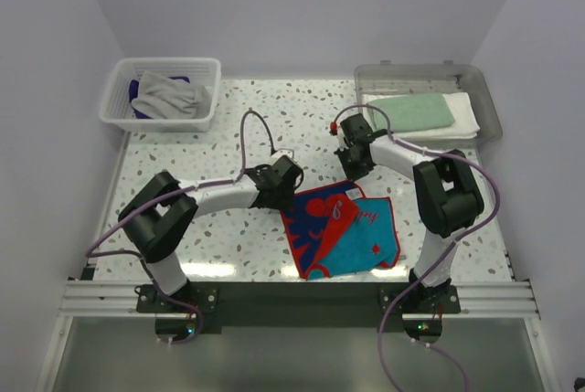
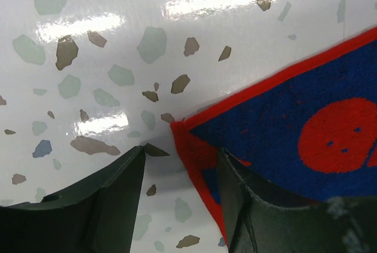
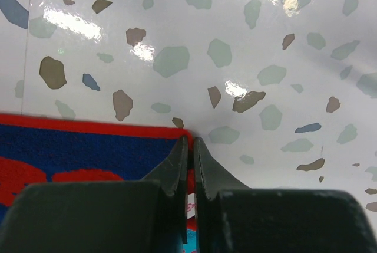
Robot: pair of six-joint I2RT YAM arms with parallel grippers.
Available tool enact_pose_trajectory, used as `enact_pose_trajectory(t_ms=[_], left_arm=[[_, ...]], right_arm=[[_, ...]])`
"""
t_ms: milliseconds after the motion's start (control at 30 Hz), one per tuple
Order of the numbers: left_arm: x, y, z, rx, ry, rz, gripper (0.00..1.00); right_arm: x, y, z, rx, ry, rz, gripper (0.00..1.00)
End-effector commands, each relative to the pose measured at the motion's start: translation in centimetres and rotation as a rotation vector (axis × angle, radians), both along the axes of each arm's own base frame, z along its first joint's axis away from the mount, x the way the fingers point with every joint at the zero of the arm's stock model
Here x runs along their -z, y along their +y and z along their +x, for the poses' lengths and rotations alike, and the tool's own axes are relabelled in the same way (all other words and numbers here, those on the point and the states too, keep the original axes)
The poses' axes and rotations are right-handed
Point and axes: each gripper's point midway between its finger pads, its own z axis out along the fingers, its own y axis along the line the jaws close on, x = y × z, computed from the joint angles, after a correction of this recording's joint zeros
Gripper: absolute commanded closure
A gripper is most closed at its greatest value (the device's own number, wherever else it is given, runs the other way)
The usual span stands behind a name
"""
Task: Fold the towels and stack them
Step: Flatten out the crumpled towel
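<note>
The turquoise-and-red patterned towel (image 1: 343, 227) lies partly folded on the speckled table in front of both arms. My right gripper (image 3: 191, 140) is shut on its red-hemmed far right corner (image 3: 118, 132); in the top view that gripper (image 1: 355, 175) sits at the towel's back edge. My left gripper (image 2: 181, 150) is open and straddles the far left corner (image 2: 182, 129), one finger (image 2: 247, 206) over the cloth and the other over bare table. A mint green towel (image 1: 409, 111) lies folded on a white towel (image 1: 464, 116). A grey towel (image 1: 174, 95) and a dark purple one (image 1: 139, 90) lie crumpled together.
The white slatted basket (image 1: 164, 63) at the back left holds the grey and purple towels. The clear grey tray (image 1: 484, 90) at the back right holds the mint and white ones. Walls close in the table on three sides.
</note>
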Motion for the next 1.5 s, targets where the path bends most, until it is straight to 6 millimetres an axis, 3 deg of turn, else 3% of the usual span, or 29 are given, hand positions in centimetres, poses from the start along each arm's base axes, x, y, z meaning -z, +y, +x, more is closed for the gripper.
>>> enact_pose_trajectory(t_ms=[0,167,433,633,667,767,900,933,1000,1033,1100,1133,1200,1233,1300,1333,1367,1400,1467], left_arm=[[-1.3,-1.5,1.7,0.016,-0.048,-0.042,0.43],[-1.3,-1.9,2.3,0.010,-0.051,-0.038,0.44],[2.4,0.0,0.6,0.010,0.032,0.093,0.58],[4.8,0.9,-1.7,0.017,0.101,0.135,0.88],[4.8,1.0,-1.7,0.017,0.101,0.135,1.00],[3.6,1.1,-0.4,0.035,0.060,0.148,1.00],[-2.9,1.8,4.7,0.001,-0.109,0.155,1.00],[-6.5,1.8,7.1,-0.027,-0.190,0.119,1.00],[-10.7,2.6,9.5,-0.030,-0.285,0.136,1.00],[-14.8,2.4,11.4,-0.044,-0.369,0.096,1.00],[-19.6,2.7,13.2,-0.027,-0.478,0.096,1.00],[-23.2,2.4,14.1,-0.030,-0.550,0.066,1.00],[-27.3,2.7,14.9,-0.016,-0.646,0.076,1.00],[-30.7,2.8,14.9,-0.024,-0.712,0.049,1.00],[-34.9,3.2,14.6,-0.008,-0.804,0.025,1.00],[-36.7,3.3,14.2,-0.006,-0.839,0.003,1.00],[-37.9,3.4,13.8,0.016,-0.863,-0.008,1.00],[-40.4,4.0,12.8,0.011,-0.920,-0.047,1.00],[-42.2,4.3,11.4,0.049,-0.960,-0.080,1.00]], right_arm=[[2.1,-0.8,-1.9,-0.020,0.086,-0.056,1.00],[2.1,-0.6,-1.9,-0.022,0.078,-0.055,1.00],[1.9,-0.5,-2.0,-0.019,0.059,-0.067,1.00],[0.8,-0.2,-1.6,-0.023,0.026,-0.046,1.00],[0.5,0.1,-1.4,-0.025,0.020,-0.033,1.00],[-0.9,0.9,-0.7,0.017,-0.014,0.015,1.00],[-5.0,2.6,1.8,0.033,-0.116,0.092,1.00],[-6.6,2.7,2.6,0.040,-0.157,0.102,1.00],[-10.2,3.3,4.5,0.051,-0.243,0.130,1.00],[-12.4,3.1,5.3,0.064,-0.301,0.131,1.00],[-17.0,3.4,7.2,0.078,-0.415,0.159,1.00],[-18.7,3.5,7.6,0.080,-0.451,0.170,1.00],[-23.8,3.4,8.6,0.092,-0.563,0.204,1.00],[-25.4,3.3,8.7,0.097,-0.598,0.215,1.00],[-30.0,3.1,8.6,0.098,-0.704,0.258,1.00],[-31.3,3.0,8.3,0.094,-0.733,0.272,1.00],[-33.6,3.0,7.5,0.078,-0.778,0.304,1.00],[-34.9,2.9,6.9,0.051,-0.806,0.313,1.00],[-36.5,2.5,5.7,0.003,-0.849,0.308,1.00]])
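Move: The dark blue, red-edged towel's far-left corner lies about 2 cm ahead of the left hand, 1 cm to its right and 1 cm below. The towel's middle is roughly 5 cm back and 12 cm to the right, at table level. The right hand already holds the far-right corner; from there the far-left corner is some 5 cm back and 15 cm left. The green towel in the grey bin lies about 15 cm ahead and 13 cm right of the right hand. Creeping a couple of centimetres forward and slightly right along the table, the left hand shuts its half-open fingers on the towel's far-left corner while the right stays put, still pinching the far-right one. Then both sweep fast up and somewhat forward, roughly 35 cm of height, tilting up some 45 degrees to point more forward, grips kept. ##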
